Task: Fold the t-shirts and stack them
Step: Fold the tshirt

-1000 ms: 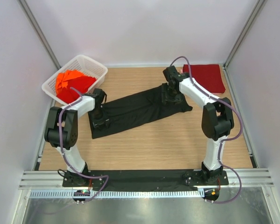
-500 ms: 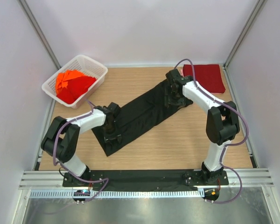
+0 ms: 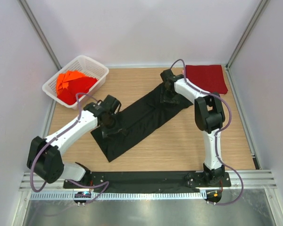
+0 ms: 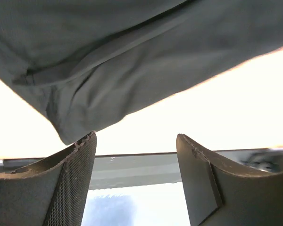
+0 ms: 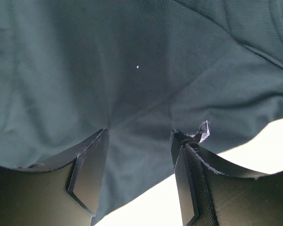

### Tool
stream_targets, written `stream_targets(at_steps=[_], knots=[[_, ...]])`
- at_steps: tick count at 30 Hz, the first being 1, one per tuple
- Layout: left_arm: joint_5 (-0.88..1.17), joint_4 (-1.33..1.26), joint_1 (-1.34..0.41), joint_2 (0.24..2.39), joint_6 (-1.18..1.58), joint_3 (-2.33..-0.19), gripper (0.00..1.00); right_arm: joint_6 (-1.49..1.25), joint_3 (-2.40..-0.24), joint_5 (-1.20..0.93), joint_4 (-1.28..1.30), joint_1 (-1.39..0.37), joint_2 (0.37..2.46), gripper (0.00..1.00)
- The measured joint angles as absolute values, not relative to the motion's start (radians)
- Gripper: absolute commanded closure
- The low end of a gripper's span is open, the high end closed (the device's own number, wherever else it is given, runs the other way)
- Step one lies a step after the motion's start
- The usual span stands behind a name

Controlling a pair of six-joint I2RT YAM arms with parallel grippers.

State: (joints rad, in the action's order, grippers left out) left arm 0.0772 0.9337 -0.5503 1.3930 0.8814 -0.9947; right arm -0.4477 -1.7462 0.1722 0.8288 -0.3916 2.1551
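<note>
A black t-shirt [image 3: 137,117] lies as a long diagonal strip from the near left to the far right of the table. My left gripper [image 3: 112,127] hovers over its near-left part. In the left wrist view that gripper [image 4: 137,136] is open with nothing between its fingers, and the black cloth [image 4: 132,56] lies just beyond the tips. My right gripper [image 3: 167,96] rests on the shirt's far end. Its jaws [image 5: 141,132] stand apart, pressed down onto flat cloth [image 5: 132,61] that puckers around the left fingertip. A folded dark red t-shirt [image 3: 206,78] lies at the back right. Orange-red t-shirts [image 3: 68,82] fill the basket.
The white lattice basket [image 3: 96,68] stands at the back left against the wall. Bare wooden table [image 3: 179,141] stretches in front of the black shirt. A metal rail [image 3: 146,181] and the arm bases run along the near edge. Walls close in both sides.
My left gripper swung the shirt's near-left end toward the front, then opened and let go. The right gripper came down onto the far end.
</note>
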Motion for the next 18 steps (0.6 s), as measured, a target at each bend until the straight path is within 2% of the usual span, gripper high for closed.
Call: stream_targets(at_steps=[5,9,14,18], knots=[[0.02,0.967,-0.55,1.345,0.826,-1.178,0.31,-0.446,-1.747,0.178,0.793,-0.392,2.207,0.38],[-0.018,0.986,-0.55,1.306,0.801,-1.226,0.32,-0.41,-1.81,0.19,0.757,-0.398,2.252,0.38],[-0.045,1.005,-0.55,1.221,0.804,-1.196,0.32,-0.349,-2.084,0.204,0.713,-0.412,2.427,0.38],[-0.055,1.047,-0.55,1.153,0.809,-1.17,0.32,-0.303,-2.381,0.208,0.702,-0.434,2.602,0.38]])
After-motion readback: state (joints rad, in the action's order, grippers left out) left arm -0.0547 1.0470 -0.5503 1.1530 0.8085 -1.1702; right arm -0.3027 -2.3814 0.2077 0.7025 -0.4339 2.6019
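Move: Near its far right end, the black t-shirt lies 2-3 cm below the open right fingers; the shirt's middle is about 13 cm back and 13 cm left of them. The folded red stack stands roughly 16 cm ahead and 18 cm right of that hand. From the left hand, the shirt's middle is some 10 cm ahead, 10 cm right and 8 cm down. Sinking about 2 cm onto the far part of the shirt, the right hand presses down with its fingers still open, then sweeps some 14 cm forward and 7 cm left, speeding up and dragging the cloth while its fingers tip forward. The left hand rises about 10 cm clear of the shirt, stays open and tilts its fingers forward some 20 degrees. ##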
